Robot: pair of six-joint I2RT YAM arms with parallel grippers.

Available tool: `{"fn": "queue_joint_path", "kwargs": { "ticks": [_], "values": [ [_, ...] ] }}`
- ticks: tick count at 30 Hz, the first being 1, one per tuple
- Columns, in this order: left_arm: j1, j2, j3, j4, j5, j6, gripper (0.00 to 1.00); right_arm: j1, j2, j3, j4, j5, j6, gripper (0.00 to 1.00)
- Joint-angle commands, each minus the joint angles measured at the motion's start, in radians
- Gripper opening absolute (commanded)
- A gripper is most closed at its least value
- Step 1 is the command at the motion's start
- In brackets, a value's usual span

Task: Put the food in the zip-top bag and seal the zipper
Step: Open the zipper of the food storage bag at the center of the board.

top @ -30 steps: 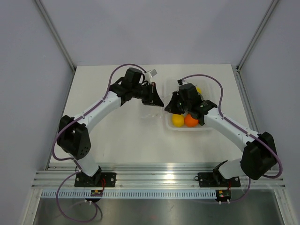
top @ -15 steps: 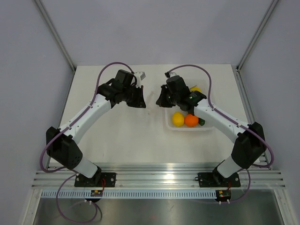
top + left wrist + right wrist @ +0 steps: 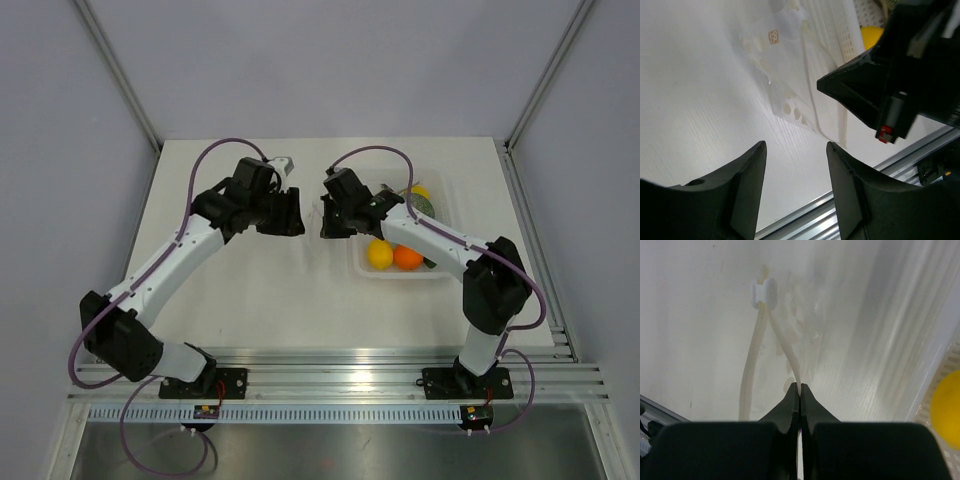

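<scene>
The clear zip-top bag [image 3: 840,335] lies flat on the white table between my two grippers, faint in the top view [image 3: 311,212] and clearer in the left wrist view [image 3: 790,75]. My right gripper [image 3: 799,386] is shut on the bag's zipper strip [image 3: 790,355], near its white slider [image 3: 763,292]; from above it sits just left of the tray [image 3: 328,218]. My left gripper [image 3: 796,150] is open and empty, just short of the bag [image 3: 291,215]. The yellow lemon [image 3: 380,254] lies in the tray and shows at the edge of the right wrist view [image 3: 947,410].
A clear rectangular tray [image 3: 440,275] right of the bag also holds an orange fruit [image 3: 407,257], a grey-green melon [image 3: 426,204] and another yellow piece [image 3: 420,190]. The aluminium rail [image 3: 340,385] runs along the near table edge. Grey walls enclose the table.
My right gripper has moved left from over the tray to the bag's edge and is shut on the zipper strip. My left gripper has drawn back to the left, off the bag.
</scene>
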Motion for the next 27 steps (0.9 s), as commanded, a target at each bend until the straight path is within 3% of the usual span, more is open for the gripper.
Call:
{"fn": "queue_joint_path", "kwargs": {
  "ticks": [1, 2, 3, 6, 10, 15, 27],
  "values": [
    [0.009, -0.106, 0.013, 0.093, -0.042, -0.052, 0.47, 0.022, 0.007, 0.072, -0.024, 0.042, 0.007, 0.00],
    [0.009, -0.139, 0.001, 0.120, -0.001, -0.063, 0.38, 0.022, 0.010, 0.073, -0.022, 0.041, 0.010, 0.00],
    [0.009, -0.155, -0.036, 0.189, 0.035, -0.096, 0.20, 0.024, 0.008, 0.075, -0.022, 0.041, 0.012, 0.00],
    [0.009, -0.175, -0.110, 0.308, 0.150, -0.176, 0.00, 0.027, 0.007, 0.081, -0.022, 0.038, 0.018, 0.00],
    [0.009, -0.153, -0.194, 0.442, 0.260, -0.266, 0.00, 0.027, -0.012, 0.078, -0.019, 0.027, 0.029, 0.00],
    [0.006, -0.121, -0.248, 0.577, 0.299, -0.345, 0.00, 0.025, -0.027, 0.069, -0.018, 0.025, 0.033, 0.00],
    [-0.013, 0.015, -0.237, 0.541, 0.202, -0.334, 0.00, 0.027, -0.064, 0.047, -0.005, 0.019, 0.049, 0.00]
  ]
}}
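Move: The left gripper hangs half open and empty. The bag's mouth edge, pinched in the right fingertips, lies some 5 cm to its right, 2 cm ahead and about 4 cm lower. The zipper slider is about 6 cm ahead, 4 cm right and 10 cm below the left hand. The lemon in the basket is around 18 cm right, 4 cm back and 12 cm down. For the right hand, that mouth edge is right at its fingertips. Lift the empty left gripper about 6 cm clear of the bag, shutting its fingers on nothing as it rises. Then carry it some 6 cm right and back down about 7 cm to the near side of the right fingertips, rolling it some 25 degrees so its left side drops. Keep the right gripper shut on the bag's mouth edge, almost still. ##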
